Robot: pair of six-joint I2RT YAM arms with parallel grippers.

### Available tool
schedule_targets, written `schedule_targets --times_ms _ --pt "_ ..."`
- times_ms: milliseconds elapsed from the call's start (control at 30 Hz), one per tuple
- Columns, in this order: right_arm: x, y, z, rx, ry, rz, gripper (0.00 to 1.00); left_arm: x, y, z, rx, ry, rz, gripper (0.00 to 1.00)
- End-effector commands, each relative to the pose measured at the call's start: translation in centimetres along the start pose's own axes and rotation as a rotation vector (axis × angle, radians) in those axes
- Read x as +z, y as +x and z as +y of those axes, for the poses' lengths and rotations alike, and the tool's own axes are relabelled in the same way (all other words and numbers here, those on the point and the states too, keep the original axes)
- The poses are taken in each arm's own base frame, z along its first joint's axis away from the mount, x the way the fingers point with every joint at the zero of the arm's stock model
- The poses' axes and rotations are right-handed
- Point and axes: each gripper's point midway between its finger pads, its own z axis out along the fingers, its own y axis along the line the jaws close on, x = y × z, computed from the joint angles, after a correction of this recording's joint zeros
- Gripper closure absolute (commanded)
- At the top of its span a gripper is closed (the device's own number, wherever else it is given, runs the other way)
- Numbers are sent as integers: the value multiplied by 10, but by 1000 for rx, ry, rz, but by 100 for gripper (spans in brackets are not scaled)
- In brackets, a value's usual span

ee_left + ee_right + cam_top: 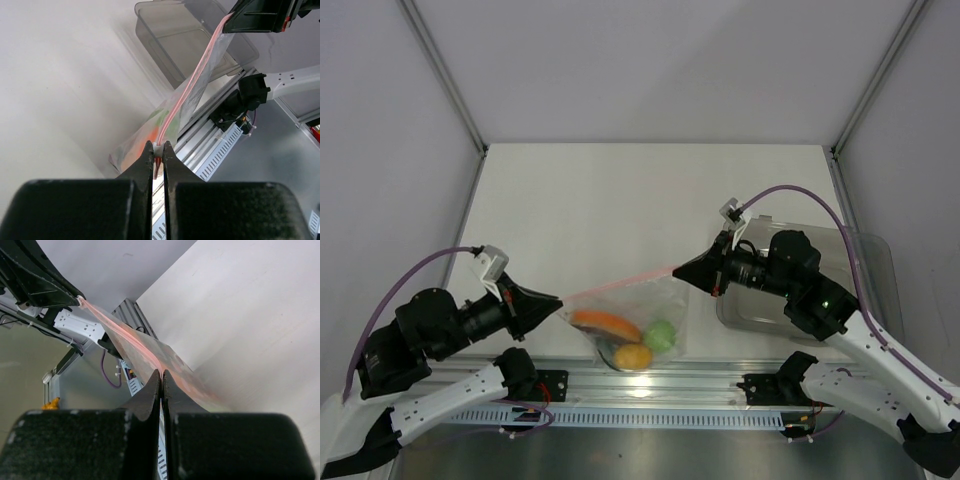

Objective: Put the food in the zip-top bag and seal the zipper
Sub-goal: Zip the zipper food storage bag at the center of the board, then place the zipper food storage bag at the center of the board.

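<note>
The zip-top bag (650,302) hangs above the table's near edge, stretched taut between both grippers. Its pink-red zipper (620,284) runs straight from one to the other. My left gripper (558,302) is shut on the zipper's left end, with a small white piece pinched at its tips (157,146). At the other end my right gripper (680,270) is shut on the zipper (120,335), its tips (161,372) pressed together. Food sits in the bag's bottom: an orange slice (605,323), a yellow-orange fruit (633,356) and a green fruit (661,335).
A rigid clear tray (865,275) stands on the table at the right, behind my right arm; the left wrist view shows the tray (175,35) too. A metal rail (650,385) runs along the near edge under the bag. White walls surround the table.
</note>
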Motion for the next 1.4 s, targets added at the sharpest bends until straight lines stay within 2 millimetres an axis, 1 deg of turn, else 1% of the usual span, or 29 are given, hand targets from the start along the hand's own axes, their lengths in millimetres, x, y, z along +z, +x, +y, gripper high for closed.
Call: schedule_targets --times_ms 0,300,367,433,467,500,533,567,600,667,700,733,767,833,867,900,967,1000,1033,1067,1167,1200,1267,1300,1333,1367 --pt "-2 -26 -2 -38 26 -80 100 -8 4 17 -28 -81 -12 99" --pt "2 -26 -2 -32 13 -70 100 -11 4 22 -38 -107 -19 99" --pt "3 -25 -2 -30 10 -65 100 -10 4 23 -37 -117 -19 95" --pt "5 -25 -3 -31 7 -61 100 -11 3 24 -37 -123 -22 87" --pt "5 -25 -3 -30 7 -60 100 -11 2 25 -36 -131 -25 83" --pt "6 -24 -3 -28 7 -60 100 -11 2 27 -37 -138 -25 67" --pt "8 -24 -6 -26 13 -57 100 -12 1 27 -37 -140 -28 59" --pt "9 -24 -8 -25 16 -54 100 -12 1 27 -38 -142 -31 53" --pt "10 -23 -8 -24 14 -51 100 -13 0 29 -37 -154 -35 40" --pt "17 -22 -13 -13 16 -39 100 -15 -4 31 -39 -166 -50 26" --pt "19 -22 -15 -12 16 -36 100 -17 -4 36 -38 -189 -57 10" --pt "21 -25 -15 -12 11 -41 100 -19 -8 36 -38 -197 -69 3" --pt "27 -22 -22 -1 21 -25 100 -21 -11 38 -39 -206 -82 0" --pt "33 -24 -28 6 28 -17 100 -25 -15 45 -38 -246 -98 0" --pt "36 -29 -29 4 29 -21 100 -30 -21 46 -43 -256 -122 0" --pt "41 -29 -40 19 49 -9 100 -33 -23 48 -47 -268 -135 0" --pt "46 -36 -46 21 57 -15 100 -41 -31 52 -60 -294 -179 0" --pt "51 -36 -59 37 80 -7 100 -44 -33 53 -64 -293 -198 0" --pt "55 -39 -63 48 73 -7 100 -46 -37 53 -68 -289 -221 1" --pt "60 -41 -76 65 93 -2 100 -48 -39 52 -69 -280 -236 1" --pt "71 -47 -90 93 90 -1 100 -47 -42 49 -59 -262 -249 0" --pt "79 -47 -101 109 104 10 100 -45 -42 48 -54 -258 -244 0" --pt "88 -57 -107 101 97 -5 100 -43 -42 46 -52 -244 -245 0" --pt "93 -65 -110 96 98 -15 100 -41 -40 46 -49 -248 -237 1" --pt "101 -63 -122 109 113 -8 100 -39 -38 47 -48 -248 -234 0" --pt "105 -66 -129 117 121 -12 100 -39 -37 47 -48 -244 -234 0"
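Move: Both hands hold the zipper ends stretched some 22 cm apart, well above the board. The board's centre, where the bag goes, lies about 18 cm ahead of the right hand, 6 cm left and 17 cm below. The food sits about 7 cm back and 10 cm left of the right hand, equally low. From the left hand, that centre is some 24 cm ahead and 16 cm right; the food is level with it, 12 cm right. Left hand opens, freeing its zipper corner, and draws left; right carries its corner about 15 cm forward, sinking. ##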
